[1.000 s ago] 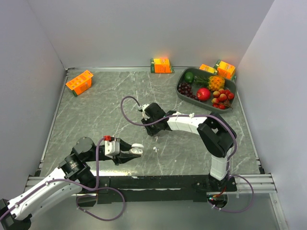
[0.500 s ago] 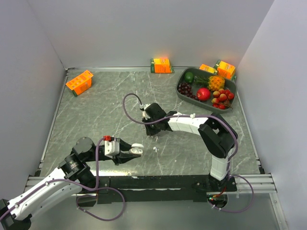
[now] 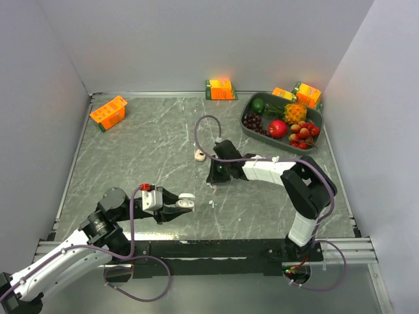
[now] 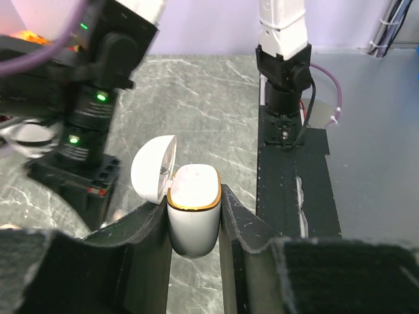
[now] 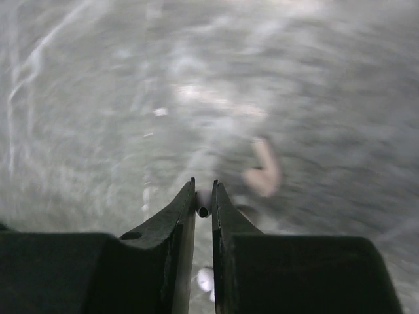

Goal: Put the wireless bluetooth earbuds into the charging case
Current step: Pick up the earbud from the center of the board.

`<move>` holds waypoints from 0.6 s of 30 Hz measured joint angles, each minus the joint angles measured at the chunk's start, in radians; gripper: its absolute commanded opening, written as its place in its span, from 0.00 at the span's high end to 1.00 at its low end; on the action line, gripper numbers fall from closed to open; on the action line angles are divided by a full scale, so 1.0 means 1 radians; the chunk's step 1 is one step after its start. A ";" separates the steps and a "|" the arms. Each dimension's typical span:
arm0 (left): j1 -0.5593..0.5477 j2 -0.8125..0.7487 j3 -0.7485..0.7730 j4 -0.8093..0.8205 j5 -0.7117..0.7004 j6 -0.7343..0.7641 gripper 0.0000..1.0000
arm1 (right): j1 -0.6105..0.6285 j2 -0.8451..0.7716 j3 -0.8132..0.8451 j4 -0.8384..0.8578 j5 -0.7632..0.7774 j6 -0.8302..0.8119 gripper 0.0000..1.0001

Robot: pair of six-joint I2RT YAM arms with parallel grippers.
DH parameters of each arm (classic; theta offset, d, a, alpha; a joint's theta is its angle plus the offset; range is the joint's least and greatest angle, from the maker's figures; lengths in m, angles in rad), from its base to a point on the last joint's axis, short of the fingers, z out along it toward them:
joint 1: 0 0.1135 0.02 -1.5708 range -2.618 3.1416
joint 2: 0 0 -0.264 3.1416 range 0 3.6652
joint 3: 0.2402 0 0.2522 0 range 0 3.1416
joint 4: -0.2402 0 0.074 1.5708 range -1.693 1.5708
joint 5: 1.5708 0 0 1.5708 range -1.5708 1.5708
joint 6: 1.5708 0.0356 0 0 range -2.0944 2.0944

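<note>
My left gripper (image 3: 178,208) (image 4: 194,216) is shut on a white charging case (image 4: 194,208) (image 3: 185,202) with a gold rim, held upright near the front edge. Its lid (image 4: 154,168) hangs open towards the back. My right gripper (image 3: 213,182) (image 5: 203,204) sits mid-table, pointing down, shut on the stem of a tiny whitish earbud (image 5: 203,210). A pale-beige earbud (image 3: 200,156) (image 5: 264,174) lies on the table just beyond it, blurred in the right wrist view. Another small white earbud (image 3: 211,204) lies on the table right of the case.
A grey tray (image 3: 246,128) of fruit stands at the back right. Orange cartons sit at the back left (image 3: 108,112), back middle (image 3: 220,89) and behind the tray (image 3: 308,95). Grey walls close in three sides. The right arm's purple cable (image 3: 204,131) loops over the table.
My right gripper has shifted right, its jaws narrowing onto an earbud, and the pale-beige earbud it covered now shows. The left arm and case have stayed put.
</note>
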State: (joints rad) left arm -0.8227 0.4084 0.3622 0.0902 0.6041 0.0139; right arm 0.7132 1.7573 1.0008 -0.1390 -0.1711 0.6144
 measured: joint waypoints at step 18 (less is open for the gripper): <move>0.000 -0.032 0.000 -0.002 -0.047 0.000 0.99 | -0.089 -0.059 -0.124 0.176 0.186 0.264 1.00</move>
State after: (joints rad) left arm -0.8230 0.3759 0.3618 0.0883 0.5568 0.0143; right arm 0.6239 1.6981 0.8772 0.0368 0.0147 0.8783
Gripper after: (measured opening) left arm 0.333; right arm 0.172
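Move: The earbud is already in the right fingertips, a couple of centimetres above the table. The open white charging case it belongs to is held in the left fingers, about 17 cm back, 7 cm left and 18 cm above the right hand. A loose pink earbud lies about 3 cm ahead and 1 cm right of the right hand; the pink case is some 13 cm ahead and 4 cm left; the white loose earbud is about 9 cm straight back. From the left hand, the white case sits at its fingertips, 1 cm to the right. The earbud stays pinched in the right fingertips as the right hand carries it forward and to the right, about 6 cm in all, away from the white case. The hand first slips right with a dip of about 1 cm, then swings mostly forward while easing back up, slowing towards the end. Meanwhile the wrist turns clockwise by roughly 25 degrees, so the fingers point less to the left and more forward. ##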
